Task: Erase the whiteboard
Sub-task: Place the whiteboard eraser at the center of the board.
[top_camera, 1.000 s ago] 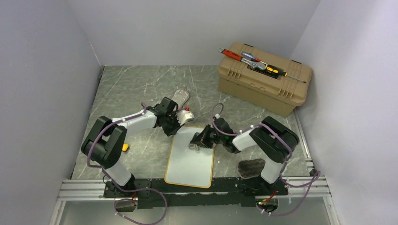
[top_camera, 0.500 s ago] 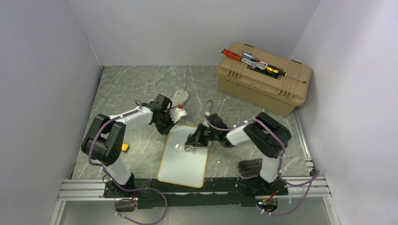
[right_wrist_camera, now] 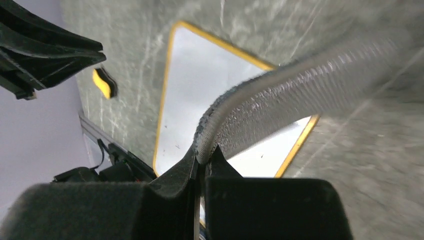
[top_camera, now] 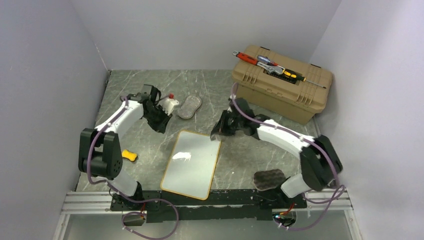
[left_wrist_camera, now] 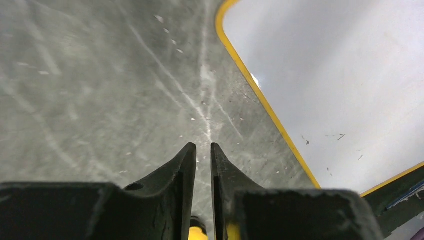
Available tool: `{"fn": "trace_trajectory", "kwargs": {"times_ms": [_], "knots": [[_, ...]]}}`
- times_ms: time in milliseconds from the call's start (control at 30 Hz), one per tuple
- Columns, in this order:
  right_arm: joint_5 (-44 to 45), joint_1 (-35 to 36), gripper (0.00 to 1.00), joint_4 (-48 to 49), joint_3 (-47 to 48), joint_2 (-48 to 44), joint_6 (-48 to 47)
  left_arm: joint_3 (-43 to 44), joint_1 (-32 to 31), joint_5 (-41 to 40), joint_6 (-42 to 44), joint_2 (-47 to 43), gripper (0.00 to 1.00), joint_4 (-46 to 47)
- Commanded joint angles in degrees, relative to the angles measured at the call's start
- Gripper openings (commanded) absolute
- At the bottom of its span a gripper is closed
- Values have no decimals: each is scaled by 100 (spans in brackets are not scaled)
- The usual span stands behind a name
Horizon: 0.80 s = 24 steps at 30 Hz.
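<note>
The whiteboard [top_camera: 190, 164] lies flat in front of the arm bases, white with a yellow frame [left_wrist_camera: 260, 95] and turned slightly. Its face [right_wrist_camera: 200, 85] looks clean apart from a few tiny dark specks. My left gripper [top_camera: 161, 121] hovers over bare table beyond the board's far left corner. Its jaws [left_wrist_camera: 202, 146] stand a narrow gap apart with nothing between them. My right gripper [top_camera: 219, 132] is just past the board's far right corner, shut [right_wrist_camera: 202, 152] on a bent grey textured eraser pad [right_wrist_camera: 280, 100].
A tan toolbox [top_camera: 280, 85] with hand tools [top_camera: 270, 65] on its lid stands at the back right. A grey oval pad [top_camera: 189, 106] lies beyond the board. A dark pad [top_camera: 269, 179] sits by the right base. A small yellow object [top_camera: 130, 156] lies left of the board.
The board slid left and turned, its near end swinging further left. My left gripper let go of its far left corner and drew back to the far left. My right gripper lifted the pad off the board.
</note>
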Motion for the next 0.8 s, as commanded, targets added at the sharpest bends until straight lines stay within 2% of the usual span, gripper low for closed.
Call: {"fn": "trace_trajectory", "kwargs": {"times_ms": [0,100,133,167,200,233,300,533,667,767], "knots": [[1123,-137,0,-1643,549,-876,-901,639,174,222,-227,-605,25,-491],[1299,-354,0,-1985,380,-1169,-947,725,298,7,-436,-925,28,-420],[1387,-391,0,-2054,304,-1257,-934,714,369,-101,-511,-1008,32,-380],[1483,-415,0,-2162,252,-1337,-933,682,434,-165,-567,-1089,61,-346],[1589,-429,0,-2264,214,-1375,-933,617,515,-227,-605,-1155,94,-285],[1728,-439,0,-2449,190,-1401,-922,524,593,-331,-659,-1222,99,-189],[2047,-453,0,-2670,122,-1483,-880,345,728,-585,-774,-1314,100,36],[2285,-690,2,-2511,-118,-1387,-934,-267,1480,-702,-1326,-1255,99,869],[2243,-783,1,-2327,-67,-1115,-989,-43,1897,132,-1312,-1001,99,505],[2198,-809,0,-2161,-122,-868,-995,-198,1970,576,-1147,-1120,99,468]]}}
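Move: To the left hand's left lies the yellow-and-black whiteboard eraser, about 14 cm over, 9 cm back and 6 cm lower. The board's centre is some 14 cm to that hand's right and 12 back; a loose pad lies 15 ahead and 14 right. The right hand holds a grey pad, bound for bare table roughly 15 cm to its right and 10 below; from this hand the board's centre is 11 left and 8 back, the dark pad 26 right and 15 back. Swinging left by about 10 cm, the empty left hand first rises, then sinks part-way on the eraser's side, turning some 30 degrees counter-clockwise while its fingers spread wide. The right hand keeps its pinch on the grey pad, lifts briefly, then carries it right and down, away from the board, its fingers tilting to point more steeply down. ##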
